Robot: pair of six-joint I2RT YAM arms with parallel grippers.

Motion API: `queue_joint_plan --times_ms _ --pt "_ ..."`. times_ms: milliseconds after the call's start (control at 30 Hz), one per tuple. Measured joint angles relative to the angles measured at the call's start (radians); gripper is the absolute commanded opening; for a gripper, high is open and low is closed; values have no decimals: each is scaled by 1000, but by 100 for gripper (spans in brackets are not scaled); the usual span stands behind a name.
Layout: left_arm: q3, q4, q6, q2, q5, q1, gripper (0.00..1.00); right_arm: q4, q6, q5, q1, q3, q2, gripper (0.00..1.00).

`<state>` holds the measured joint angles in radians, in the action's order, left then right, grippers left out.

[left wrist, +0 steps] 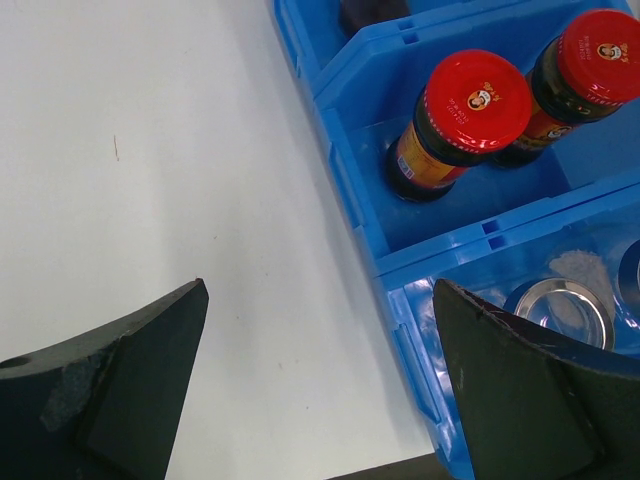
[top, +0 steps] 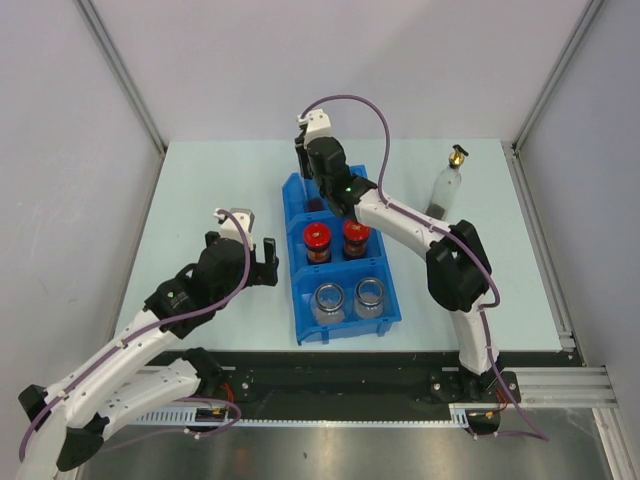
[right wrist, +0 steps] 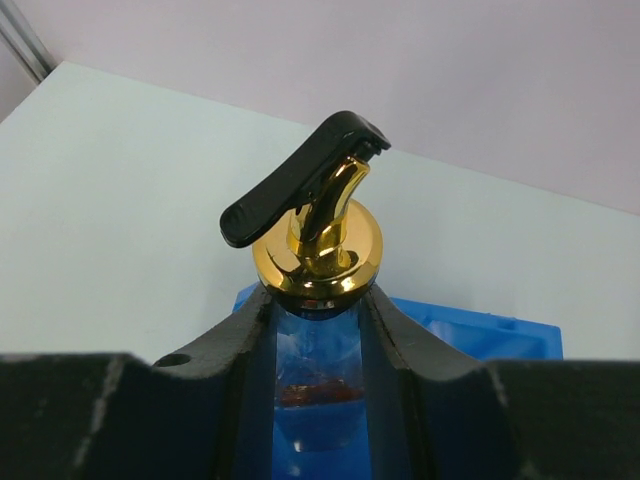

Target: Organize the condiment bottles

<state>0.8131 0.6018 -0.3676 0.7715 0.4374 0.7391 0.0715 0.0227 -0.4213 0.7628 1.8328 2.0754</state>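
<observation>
My right gripper (top: 318,172) is shut on the neck of a tall clear bottle (right wrist: 316,340) with a gold pour spout (right wrist: 318,245), held upright over the far compartment of the blue bin (top: 296,300). I cannot tell whether it touches the bin floor. The second tall bottle (top: 446,186) stands on the table at the back right. Two red-lidded brown jars (top: 317,241) (top: 355,238) stand in the middle compartment. Two silver-lidded clear jars (top: 329,300) (top: 370,296) stand in the near one. My left gripper (top: 241,247) is open and empty, just left of the bin.
In the left wrist view, the open gripper (left wrist: 320,290) hangs over bare table beside the bin's left wall (left wrist: 340,170), with a red-lidded jar (left wrist: 455,125) in sight. The enclosure's walls and metal posts ring the table.
</observation>
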Motion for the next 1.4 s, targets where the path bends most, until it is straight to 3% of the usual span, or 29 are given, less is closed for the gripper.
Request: queue_joint_plan --times_ms 300,467,733,833,867,967,1167,1400 --pt "0 -1 0 0 0 0 100 27 37 0 -5 -1 12 0" --pt "-2 -1 0 1 0 0 100 54 51 0 -5 -16 13 11" --pt "-2 -1 0 1 0 0 100 97 43 -16 0 -45 27 11" --pt "-2 -1 0 1 0 0 100 98 43 -19 0 -45 27 23" --pt "-2 -1 0 1 0 0 100 98 43 -19 1 -45 27 38" --pt "-2 -1 0 2 1 0 100 98 42 -19 3 -45 27 64" --pt "-2 -1 0 6 1 0 100 137 28 -26 10 -46 27 96" --pt "-2 -1 0 6 1 0 100 161 19 -28 17 -53 27 99"
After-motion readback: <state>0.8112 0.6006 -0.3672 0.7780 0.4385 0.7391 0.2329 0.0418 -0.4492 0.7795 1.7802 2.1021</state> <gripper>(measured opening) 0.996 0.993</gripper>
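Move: The oil bottle is already in the right gripper by its neck, and its spot, the left part of the blue box's far compartment, lies straight below that hand, floor about 19 cm down. Toward the base, some 13 cm back, stand two red-lid jars: the left one about 1 cm to the right, the other roughly 10 cm to the right. From the left hand, that spot is about 22 cm ahead, 15 cm right and 14 cm down. Ease the right gripper down about 1.5 cm in small steps, with a slight roll, to bring the held oil bottle to the far compartment's floor. Hold there briefly, then open the fingers from their grip on the neck to fully wide, letting the hand rise about 1 cm around the bottle. ##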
